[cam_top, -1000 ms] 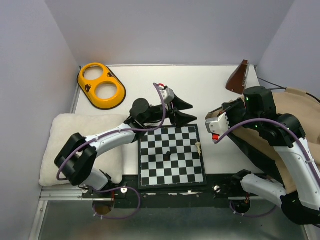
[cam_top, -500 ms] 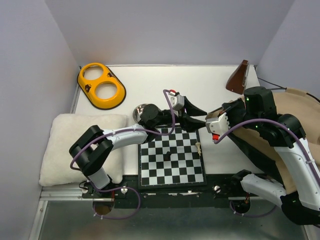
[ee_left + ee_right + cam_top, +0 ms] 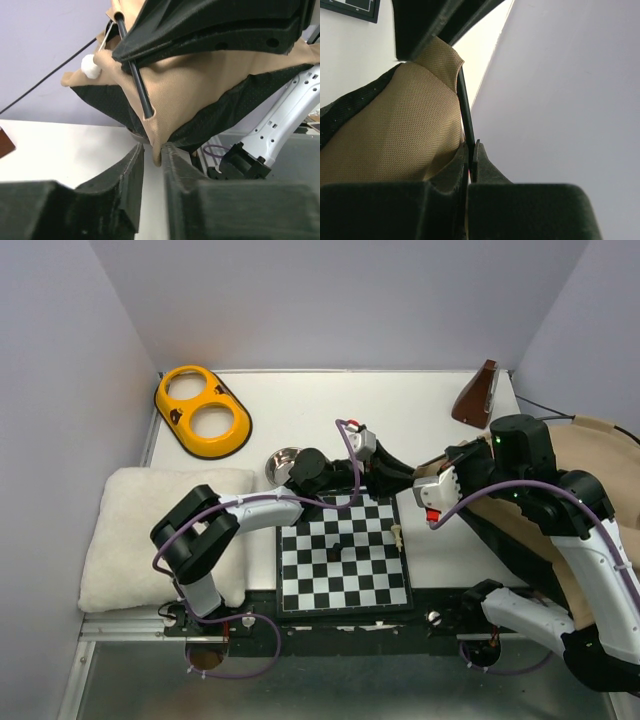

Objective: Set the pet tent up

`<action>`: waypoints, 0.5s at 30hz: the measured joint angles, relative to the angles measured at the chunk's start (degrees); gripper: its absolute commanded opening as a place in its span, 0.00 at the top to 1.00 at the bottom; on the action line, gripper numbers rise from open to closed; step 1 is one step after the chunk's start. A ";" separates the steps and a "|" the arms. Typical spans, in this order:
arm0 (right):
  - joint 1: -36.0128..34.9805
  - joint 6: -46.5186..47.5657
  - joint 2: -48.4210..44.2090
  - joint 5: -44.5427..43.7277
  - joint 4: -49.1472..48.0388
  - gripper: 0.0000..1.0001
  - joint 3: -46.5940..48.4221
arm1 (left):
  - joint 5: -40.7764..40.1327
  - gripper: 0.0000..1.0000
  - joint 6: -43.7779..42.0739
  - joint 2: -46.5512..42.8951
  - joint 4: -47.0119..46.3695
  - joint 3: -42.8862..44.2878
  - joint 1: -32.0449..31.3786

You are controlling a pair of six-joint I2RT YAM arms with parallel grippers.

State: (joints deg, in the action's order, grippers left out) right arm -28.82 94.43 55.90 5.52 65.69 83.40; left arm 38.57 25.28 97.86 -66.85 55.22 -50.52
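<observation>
The pet tent [image 3: 592, 445] lies at the table's right edge, tan outside with black lining [image 3: 510, 540]. My right gripper [image 3: 425, 478] holds its near-left corner up, shut on a thin black pole [image 3: 465, 110] where it leaves the tan fabric [image 3: 395, 135]. In the left wrist view the lifted tent [image 3: 200, 90] hangs in front, with the pole [image 3: 135, 70] and a white pom-pom [image 3: 90, 66]. Its lowest tan corner [image 3: 157, 150] dips between the tips of my left gripper [image 3: 154, 150]. The jaws stand narrowly open. The fabric touches the right finger [image 3: 175, 170], and a gap shows beside the left finger.
A chessboard [image 3: 343, 552] with a black and a white piece lies front centre. A metal bowl [image 3: 284, 460] sits behind its left corner. A yellow two-ring bowl stand [image 3: 203, 412] is back left, a fluffy white cushion [image 3: 150, 530] front left, a brown object [image 3: 477, 395] back right.
My left arm has swung right from the board's back edge to the tent's hanging corner, its jaws narrowing around it, and the metal bowl has come into view. The right arm has held still.
</observation>
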 measured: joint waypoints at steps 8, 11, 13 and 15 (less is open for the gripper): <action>0.02 0.04 -0.11 -0.11 0.02 0.99 0.00 | -0.17 1.00 0.44 0.52 -0.13 1.33 -0.24; 0.02 0.13 -0.31 -0.11 0.42 0.99 -0.13 | -0.20 1.00 0.11 0.39 0.79 1.31 -0.24; 0.00 0.50 -0.70 -0.11 0.72 0.99 -0.66 | -0.20 1.00 -0.31 -0.13 2.56 1.27 -0.24; 0.00 1.25 -1.62 -0.02 0.76 0.99 -1.81 | -0.17 1.00 -1.20 -1.38 6.21 1.27 -0.48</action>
State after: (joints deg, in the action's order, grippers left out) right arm -28.82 95.68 54.28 5.50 66.46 81.58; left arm 38.39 24.08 96.49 -60.64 56.49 -51.00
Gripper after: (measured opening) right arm 0.038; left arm 0.035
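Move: The tent's corner sleeve tip hangs right in the mouth of my half-open left fingers, about 1 cm to the right and 1 cm above their hand point, level fore and aft. From that hand, the pole end just inside the sleeve's opening is about 1 cm ahead, 3 cm right and 3 cm up; my right hand's grip on the pole is about 4 cm ahead, 6 cm right and 5 cm up. From my right hand, the sleeve tip lies about 4 cm back, 5 cm left and 4 cm below. I close my left fingers from roughly a third open to shut, pinching the sleeve tip just below the pole's end while that hand stays within about half a centimetre, still pointing to my right. My right hand keeps its pinch on the pole and only at the end eases down and back about 1 cm, bringing its grip slightly nearer my left fingers. ##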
